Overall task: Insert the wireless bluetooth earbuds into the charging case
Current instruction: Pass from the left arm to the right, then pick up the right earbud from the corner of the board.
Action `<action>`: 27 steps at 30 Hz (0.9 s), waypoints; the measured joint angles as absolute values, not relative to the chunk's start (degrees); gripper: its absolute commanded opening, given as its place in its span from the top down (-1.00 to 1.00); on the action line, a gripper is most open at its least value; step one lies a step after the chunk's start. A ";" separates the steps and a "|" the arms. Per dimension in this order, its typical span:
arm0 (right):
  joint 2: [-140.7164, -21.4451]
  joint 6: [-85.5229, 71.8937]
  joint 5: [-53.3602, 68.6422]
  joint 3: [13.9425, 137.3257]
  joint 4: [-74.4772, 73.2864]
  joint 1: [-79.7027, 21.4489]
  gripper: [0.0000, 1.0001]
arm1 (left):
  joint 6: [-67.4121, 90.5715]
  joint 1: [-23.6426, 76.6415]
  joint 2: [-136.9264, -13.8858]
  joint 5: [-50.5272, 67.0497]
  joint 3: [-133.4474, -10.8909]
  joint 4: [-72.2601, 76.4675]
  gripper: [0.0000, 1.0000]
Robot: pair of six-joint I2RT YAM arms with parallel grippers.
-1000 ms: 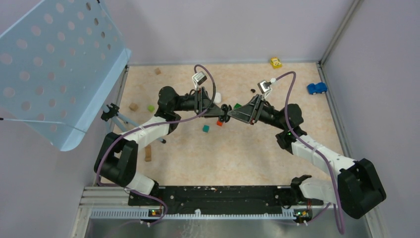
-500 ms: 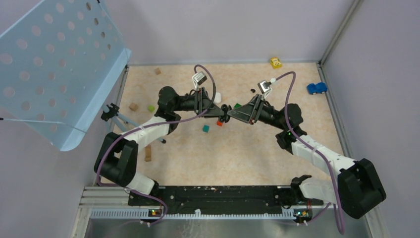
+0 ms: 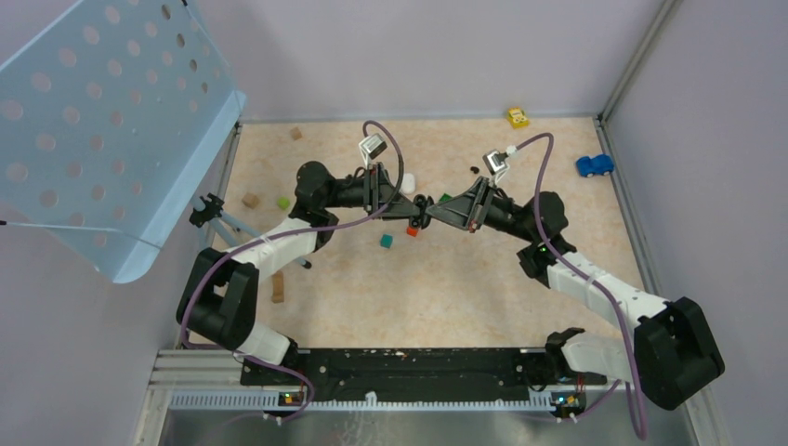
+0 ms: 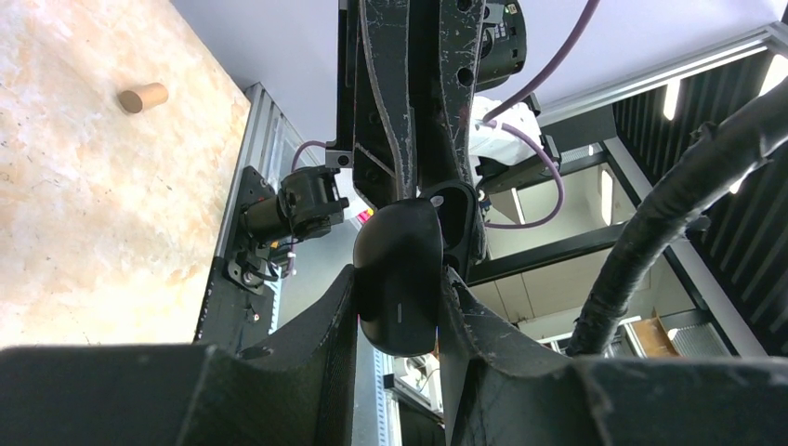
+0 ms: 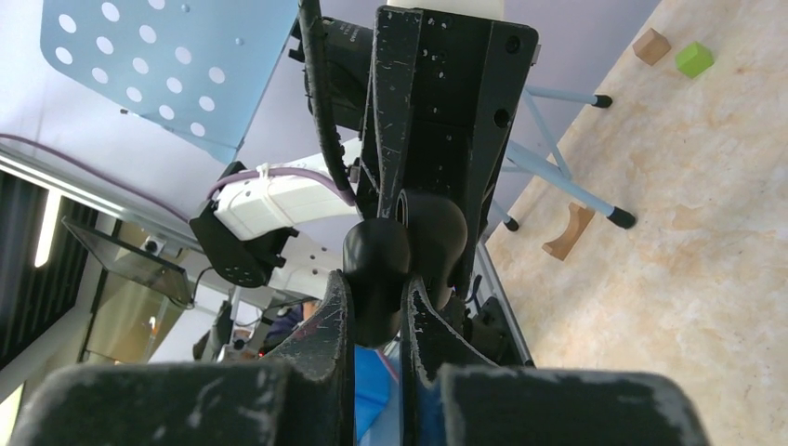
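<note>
The black charging case (image 3: pixel 421 213) hangs in the air above the middle of the table, between the two arms. My left gripper (image 4: pixel 400 290) is shut on its rounded body (image 4: pixel 400 265). From the opposite side my right gripper (image 5: pixel 374 283) is shut on one black rounded half (image 5: pixel 376 253), with the other half (image 5: pixel 435 232) beside it. In the top view the left gripper (image 3: pixel 413 211) and right gripper (image 3: pixel 430 213) meet tip to tip. A tiny black piece (image 3: pixel 475 169), perhaps an earbud, lies on the table behind the right wrist. The case's inside is hidden.
A white rounded object (image 3: pixel 407 182) lies behind the left gripper. Small cubes are scattered: teal (image 3: pixel 386 241), orange (image 3: pixel 412 231), green (image 3: pixel 282 202), brown (image 3: pixel 250 199). Toy cars, yellow (image 3: pixel 518 117) and blue (image 3: pixel 594 165), sit far right. A blue perforated panel (image 3: pixel 102 121) on a stand overhangs the left.
The right gripper's jaws have closed from partly open onto the black case. Both arms have stayed almost in place, and the left grip is unchanged.
</note>
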State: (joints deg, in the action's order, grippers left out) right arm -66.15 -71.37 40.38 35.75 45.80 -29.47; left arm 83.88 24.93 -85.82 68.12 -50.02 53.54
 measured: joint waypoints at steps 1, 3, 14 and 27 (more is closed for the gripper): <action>-66.15 -71.40 40.36 35.75 45.74 -29.47 1.00 | 83.88 24.88 -85.82 68.14 -50.02 53.56 0.85; -66.15 -71.40 40.25 35.75 45.63 -29.47 1.00 | 83.88 24.84 -85.82 68.14 -50.02 53.56 0.66; -63.26 -67.31 38.39 35.48 35.86 -28.47 1.00 | 75.61 23.70 -85.76 70.30 -52.56 41.12 -0.18; -48.80 -58.98 41.58 31.48 13.63 -9.26 1.00 | 32.77 16.86 -85.41 56.51 -73.73 -13.37 -0.50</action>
State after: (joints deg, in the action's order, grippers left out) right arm -48.80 -58.98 41.58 31.48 13.63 -9.26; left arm 32.77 16.86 -85.41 56.51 -73.73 -13.37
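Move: The black charging case is pinched in both hands: its middle is some 2 cm to the right of the left hand's point and 2 cm to the left of the right hand's, level with both. Well below, about 30 cm down, the red cube lies roughly 14 cm ahead of the right hand and 3 cm to its left, the green block about 21 cm ahead and 5 cm to its right. Left fingers let go, moving about 9 cm forward and left; right hand draws the case 10 cm right, sinking. ##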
